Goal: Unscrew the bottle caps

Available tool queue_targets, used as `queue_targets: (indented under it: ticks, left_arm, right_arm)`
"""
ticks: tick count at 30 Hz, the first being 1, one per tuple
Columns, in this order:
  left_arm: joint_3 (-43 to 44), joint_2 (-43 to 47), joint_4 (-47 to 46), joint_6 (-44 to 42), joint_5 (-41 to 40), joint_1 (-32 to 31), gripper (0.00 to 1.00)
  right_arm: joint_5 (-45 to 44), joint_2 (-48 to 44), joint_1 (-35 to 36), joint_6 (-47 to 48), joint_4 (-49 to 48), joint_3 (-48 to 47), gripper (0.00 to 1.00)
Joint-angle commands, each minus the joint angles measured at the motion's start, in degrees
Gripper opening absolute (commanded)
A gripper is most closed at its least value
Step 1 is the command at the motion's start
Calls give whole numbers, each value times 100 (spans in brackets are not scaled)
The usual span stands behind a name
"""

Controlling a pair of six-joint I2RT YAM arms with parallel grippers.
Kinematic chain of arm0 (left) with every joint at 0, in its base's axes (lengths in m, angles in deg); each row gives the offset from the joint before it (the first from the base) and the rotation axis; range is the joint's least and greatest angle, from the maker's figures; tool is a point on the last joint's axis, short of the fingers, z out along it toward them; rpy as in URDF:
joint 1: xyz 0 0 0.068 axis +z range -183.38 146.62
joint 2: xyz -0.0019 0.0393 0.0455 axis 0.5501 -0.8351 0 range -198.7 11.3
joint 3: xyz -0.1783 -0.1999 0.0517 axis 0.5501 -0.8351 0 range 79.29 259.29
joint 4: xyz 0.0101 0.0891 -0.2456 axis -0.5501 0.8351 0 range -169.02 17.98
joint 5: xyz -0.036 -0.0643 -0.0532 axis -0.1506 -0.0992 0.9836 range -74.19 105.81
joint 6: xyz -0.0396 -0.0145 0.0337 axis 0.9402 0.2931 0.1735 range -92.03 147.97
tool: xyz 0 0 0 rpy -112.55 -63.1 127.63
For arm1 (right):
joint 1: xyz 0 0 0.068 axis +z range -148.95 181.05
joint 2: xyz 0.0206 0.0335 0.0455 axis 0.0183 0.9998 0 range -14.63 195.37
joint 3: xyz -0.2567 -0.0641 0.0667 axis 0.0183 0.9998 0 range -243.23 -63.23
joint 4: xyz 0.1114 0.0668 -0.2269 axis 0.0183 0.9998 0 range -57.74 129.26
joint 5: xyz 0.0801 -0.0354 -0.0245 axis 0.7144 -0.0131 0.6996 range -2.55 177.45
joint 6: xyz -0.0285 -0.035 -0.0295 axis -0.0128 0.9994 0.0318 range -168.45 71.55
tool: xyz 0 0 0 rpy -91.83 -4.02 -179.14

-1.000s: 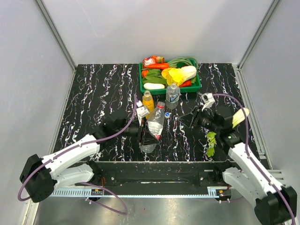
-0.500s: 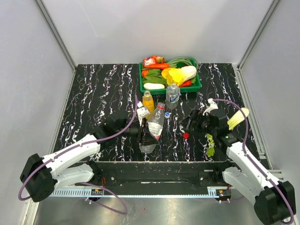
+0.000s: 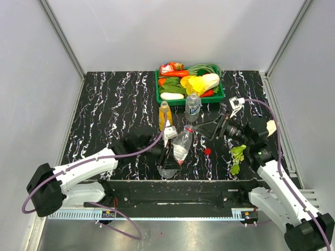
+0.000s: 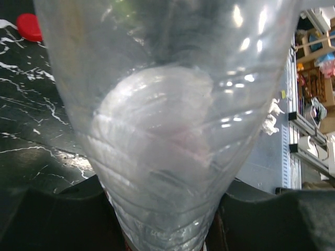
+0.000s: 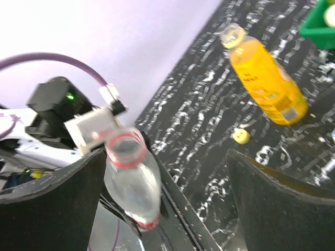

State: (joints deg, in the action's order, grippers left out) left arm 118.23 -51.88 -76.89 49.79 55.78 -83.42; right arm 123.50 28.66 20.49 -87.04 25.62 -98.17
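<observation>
My left gripper (image 3: 168, 151) is shut on the lower body of the clear red-label bottle (image 3: 180, 146), which tilts up to the right. That bottle (image 4: 167, 120) fills the left wrist view. Its mouth (image 5: 125, 146) is uncapped, with only a red ring on it. The red cap (image 3: 208, 151) lies on the table to its right, and also shows as the red cap (image 4: 29, 26). My right gripper (image 3: 212, 128) is open with nothing in it, facing the bottle's mouth. The orange juice bottle (image 5: 264, 78) stands uncapped, with a yellow cap (image 5: 241, 136) lying near it. The water bottle (image 3: 192, 106) stands by the tray.
A green tray (image 3: 220, 97) of vegetables sits at the back centre. A leafy green vegetable (image 3: 236, 157) lies on the table beside my right arm. The table's front edge (image 3: 172, 180) is just below the held bottle.
My right gripper opened and the red cap dropped onto the table. That gripper then moved up. My left arm carried the bottle a little to the right.
</observation>
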Motion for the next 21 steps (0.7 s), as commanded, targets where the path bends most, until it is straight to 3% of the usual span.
queue_targets:
  ticks: [1,6,11,15,19,21]
  left_arm:
    - [518,-151,7,-284,-129,-313,34]
    - [685,-283,77,-302,-235,-436,35]
    - [773,-353,95,-319,-305,-498,37]
    - [826,-423,112,-328,-331,-498,39]
    - [896,-520,77,-319,-384,-498,40]
    - [923,-564,77,-302,-384,-507,41]
  right_arm:
    - [938,381,7,-755,-1436,-338,100]
    - [1325,777,16,-1212,-2113,-294,94]
    - [1615,857,16,-1362,-2430,-233,71]
    - [1887,822,16,-1397,-2483,-233,65]
    - [2046,848,16,-1371,-2474,-242,45]
    - [2037,813,16,-1275,-2291,-250,30]
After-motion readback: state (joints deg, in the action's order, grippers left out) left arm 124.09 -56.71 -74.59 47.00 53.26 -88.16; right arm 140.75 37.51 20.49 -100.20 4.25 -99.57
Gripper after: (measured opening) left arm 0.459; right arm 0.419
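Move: The uncapped bottle's mouth stands about 6 cm to the right gripper's left, 2 cm nearer and 3 cm higher. From that gripper the red cap lies 26 cm below, roughly 3 cm back and 5 cm right; the water bottle is some 12 cm ahead and 3 cm left, the orange bottle 8 cm ahead and 15 cm left. The left gripper holds the bottle low, its mouth roughly 7 cm ahead, 5 cm right and 10 cm above. Raise the open right gripper about 4 cm and carry it 3 cm left to the bottle's bare mouth, easing back 2.5 cm as you turn it nearly 20 degrees counter-clockwise; partway there, start closing the fingers around the neck to less than half open. Keep the left grip on the bottle and bring it about 2 cm right to meet them, easing slightly back at first. ##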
